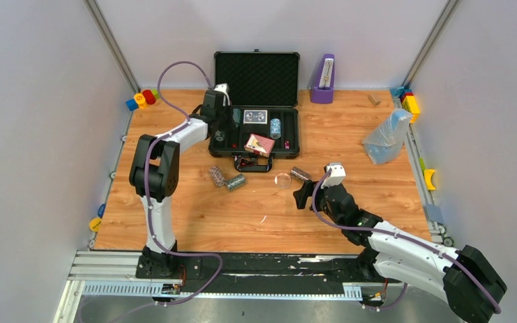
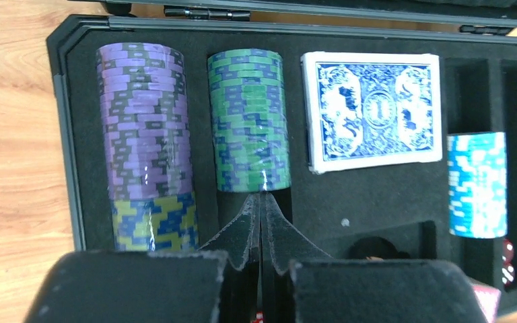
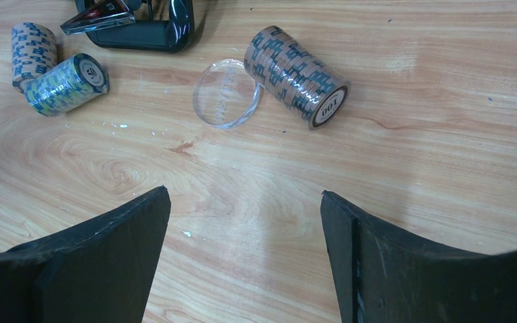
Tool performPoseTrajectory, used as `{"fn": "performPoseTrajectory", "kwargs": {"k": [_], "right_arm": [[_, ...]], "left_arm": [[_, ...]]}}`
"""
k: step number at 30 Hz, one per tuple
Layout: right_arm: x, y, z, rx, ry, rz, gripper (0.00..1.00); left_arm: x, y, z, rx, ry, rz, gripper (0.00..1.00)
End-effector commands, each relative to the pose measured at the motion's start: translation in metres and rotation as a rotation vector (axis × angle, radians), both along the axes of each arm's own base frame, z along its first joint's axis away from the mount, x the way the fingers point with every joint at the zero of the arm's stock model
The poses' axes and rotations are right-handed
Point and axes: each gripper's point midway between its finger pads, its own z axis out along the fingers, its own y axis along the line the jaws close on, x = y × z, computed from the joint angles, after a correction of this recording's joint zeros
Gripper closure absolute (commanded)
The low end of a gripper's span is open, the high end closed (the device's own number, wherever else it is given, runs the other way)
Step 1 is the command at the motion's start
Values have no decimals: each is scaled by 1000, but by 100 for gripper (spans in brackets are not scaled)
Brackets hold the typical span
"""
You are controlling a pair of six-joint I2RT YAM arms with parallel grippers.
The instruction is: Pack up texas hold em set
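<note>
The black briefcase (image 1: 256,70) lies open at the back of the table, its foam lid upright. My left gripper (image 2: 261,196) is shut on nothing inside its tray, its tips just short of a green chip stack (image 2: 249,121). A purple stack (image 2: 145,121), a blue card deck (image 2: 373,111) and a light blue stack (image 2: 476,185) sit in the slots alongside. The red deck (image 1: 260,144) rests tilted on the tray's front. My right gripper (image 3: 242,202) hangs open over bare wood. Ahead of it lie a brown chip stack (image 3: 296,75) and two more stacks (image 3: 67,84) on their sides.
A clear round disc (image 3: 227,93) lies beside the brown stack. The case handle (image 3: 141,30) juts toward the loose chips. A purple metronome (image 1: 322,79) stands at the back, a clear plastic bag (image 1: 387,136) at the right, and coloured blocks (image 1: 141,99) in the corners.
</note>
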Motion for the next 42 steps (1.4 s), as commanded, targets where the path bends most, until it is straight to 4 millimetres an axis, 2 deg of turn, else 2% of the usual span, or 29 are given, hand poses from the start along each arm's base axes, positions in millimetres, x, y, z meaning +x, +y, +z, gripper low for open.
{"fn": "performPoseTrajectory", "kwargs": {"k": [1, 4, 10, 14, 15, 16, 17, 18, 19, 20, 21, 25, 29, 30, 31, 32, 36, 39, 40, 41, 42], "right_arm": [[8, 5, 15, 28, -47, -6, 16], [9, 4, 15, 27, -48, -11, 16], [10, 5, 15, 24, -46, -11, 16], [10, 5, 14, 19, -42, -10, 16], [10, 6, 14, 21, -43, -8, 16], [10, 6, 14, 19, -43, -7, 16], [10, 6, 14, 20, -43, -5, 16], [10, 6, 14, 20, -43, -6, 16], [10, 6, 14, 21, -43, -7, 16], [9, 6, 15, 24, -43, -5, 16], [9, 6, 15, 24, -44, -4, 16], [8, 7, 15, 26, -43, 5, 16], [8, 7, 15, 21, -45, 10, 16], [8, 7, 15, 21, -45, 12, 16], [8, 7, 15, 21, -47, 13, 16], [7, 7, 16, 22, -49, 15, 15], [5, 9, 17, 29, -52, 29, 15], [4, 10, 17, 30, -52, 44, 14], [3, 11, 18, 31, -52, 52, 14], [3, 11, 18, 29, -53, 56, 13], [2, 12, 19, 30, -54, 60, 13]], "left_arm": [[21, -5, 5, 8, -34, -11, 100], [29, -6, 2, 12, -41, -3, 100], [41, -6, 14, 19, -99, 3, 100], [32, -9, 21, 11, -103, -37, 100], [30, -8, 24, 13, -111, -36, 97], [23, -6, 34, 22, -139, -36, 94], [19, -5, 52, 30, -179, -40, 88], [10, 0, 46, 53, -168, -31, 86], [5, 0, 62, 61, -201, -41, 82], [-2, 2, 59, 72, -193, -46, 79], [-10, 1, 70, 80, -206, -59, 78], [-46, 0, 80, 110, -215, -95, 66], [-84, 2, 87, 118, -257, -109, 42], [-90, 2, 88, 117, -260, -114, 33], [-102, 1, 89, 113, -266, -135, 28], [-108, 1, 89, 112, -270, -144, 21], [-137, 4, 93, 129, -286, -200, 3], [-155, 7, 81, 146, -276, -236, 0], [-160, 6, 86, 140, -298, -249, 0], [-167, 6, 77, 137, -286, -269, 0], [-172, 4, 84, 124, -314, -284, 0]]}}
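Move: The green-and-yellow loose stack lies about 20 cm back from the left hand, 1 cm to its right and 5 cm lower; the silver loose stack is some 18 cm back and 4 cm left. The packed green stack's middle is about 4 cm ahead and 3 cm below, with the card deck 4 cm ahead and 6 cm right. From the right hand, the green-and-yellow stack is roughly 9 cm ahead, 18 cm left. Left hand dips 2.5 cm by the packed stack, then rises back some 16 cm, opening, towards the loose stacks. ##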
